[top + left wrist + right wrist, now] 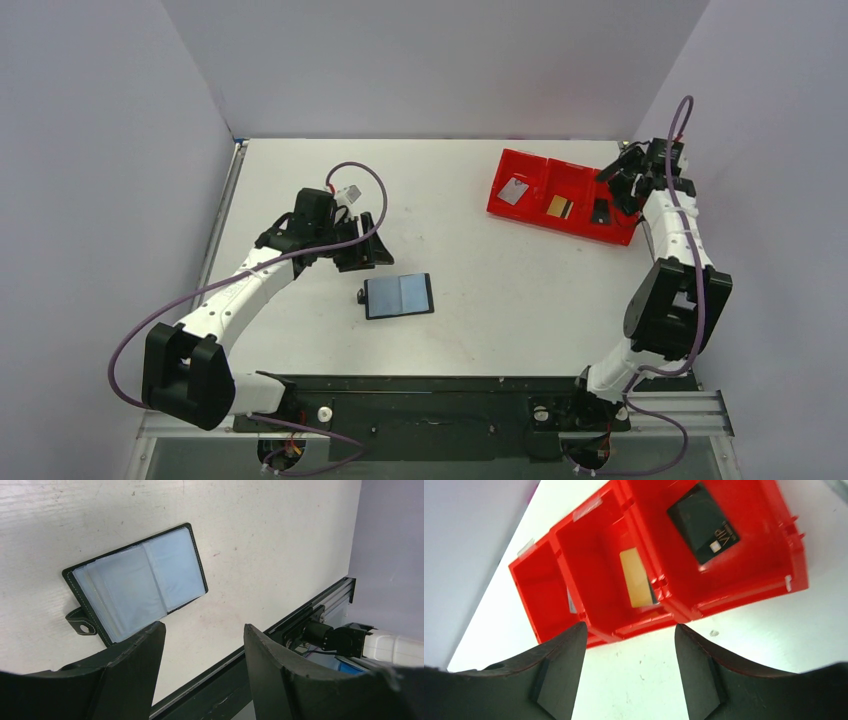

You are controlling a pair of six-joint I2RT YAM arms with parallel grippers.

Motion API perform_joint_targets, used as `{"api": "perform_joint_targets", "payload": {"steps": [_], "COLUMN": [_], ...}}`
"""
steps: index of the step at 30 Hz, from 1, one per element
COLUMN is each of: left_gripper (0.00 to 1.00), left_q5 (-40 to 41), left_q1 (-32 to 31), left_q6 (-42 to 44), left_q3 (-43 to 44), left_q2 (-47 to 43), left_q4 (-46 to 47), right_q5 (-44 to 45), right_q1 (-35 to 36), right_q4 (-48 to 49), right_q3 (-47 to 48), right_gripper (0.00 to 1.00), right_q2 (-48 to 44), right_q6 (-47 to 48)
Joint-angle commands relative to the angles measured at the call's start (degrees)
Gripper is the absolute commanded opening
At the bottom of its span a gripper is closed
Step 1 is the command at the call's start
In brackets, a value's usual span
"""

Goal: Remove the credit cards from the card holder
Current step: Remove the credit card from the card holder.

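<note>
The card holder [398, 296] lies open and flat on the white table, its clear sleeves facing up; the left wrist view shows it as card holder [137, 587] with a snap tab at its left edge. My left gripper [365, 252] hovers just beyond its far left corner, open and empty [202, 627]. A silver card [514, 191], a gold card [560, 207] and a black card [601, 211] each lie in their own compartment of the red tray [525, 217]. My right gripper [615, 185] is at the tray's right end, open and empty [629, 626], with the black card [704, 522] and gold card [636, 577] ahead of it.
The red tray wall [734, 587] stands just ahead of the right fingertips. Grey walls close in the table on three sides. A black and aluminium rail [430, 410] runs along the near edge, also seen as the rail [280, 630] in the left wrist view.
</note>
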State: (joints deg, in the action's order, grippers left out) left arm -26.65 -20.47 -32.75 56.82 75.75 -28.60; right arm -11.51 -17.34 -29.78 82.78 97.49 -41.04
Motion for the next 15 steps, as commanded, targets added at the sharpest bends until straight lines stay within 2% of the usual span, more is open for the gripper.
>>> {"api": "perform_joint_targets", "payload": {"steps": [1, 7, 15], "left_gripper": [0.56, 0.57, 0.57], "left_q5": [4.4, 9.5, 13.5], "left_q1": [0.1, 0.6, 1.9], "left_q6": [0.4, -0.2, -1.0], "left_q3": [0.4, -0.8, -3.6], "left_q2": [-1.2, -1.6, -2.2], "left_q4": [-1.2, -2.8, -3.2], "right_q5": [2.2, 3.1, 5.9], "right_q1": [2.8, 9.9, 25.1], "right_q4": [1.9, 3.7, 6.8], "right_q3": [-4.2, -10.4, -18.0], "right_gripper": [0.61, 0.61, 0.61], "right_q2": [-5.8, -11.3, -14.5], "right_q6": [0.9, 0.8, -1.2]}}
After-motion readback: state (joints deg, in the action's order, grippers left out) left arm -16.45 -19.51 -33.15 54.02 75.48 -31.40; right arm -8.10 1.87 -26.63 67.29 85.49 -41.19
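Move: The card holder lies open on the table, far to the right hand's left: about 48 cm left, 23 cm back and 17 cm below. In the red tray under that hand, the black VIP card sits some 6 cm right and 3 cm ahead, the yellow card about 4 cm left and 4 cm ahead, the grey card some 16 cm left and 10 cm ahead. From the left hand the holder is about 5 cm back, 3 cm right and 15 cm down. Towards the card holder the right hand, empty and open, sweeps left across the red tray some 14 cm, speeding up, and draws back about 5 cm while turning counter-clockwise by some 15 degrees. The left hand, also open and empty, starts down and to its left in equal parts above the holder's left part, rolling slightly so its left side rises. Neither touches anything. ##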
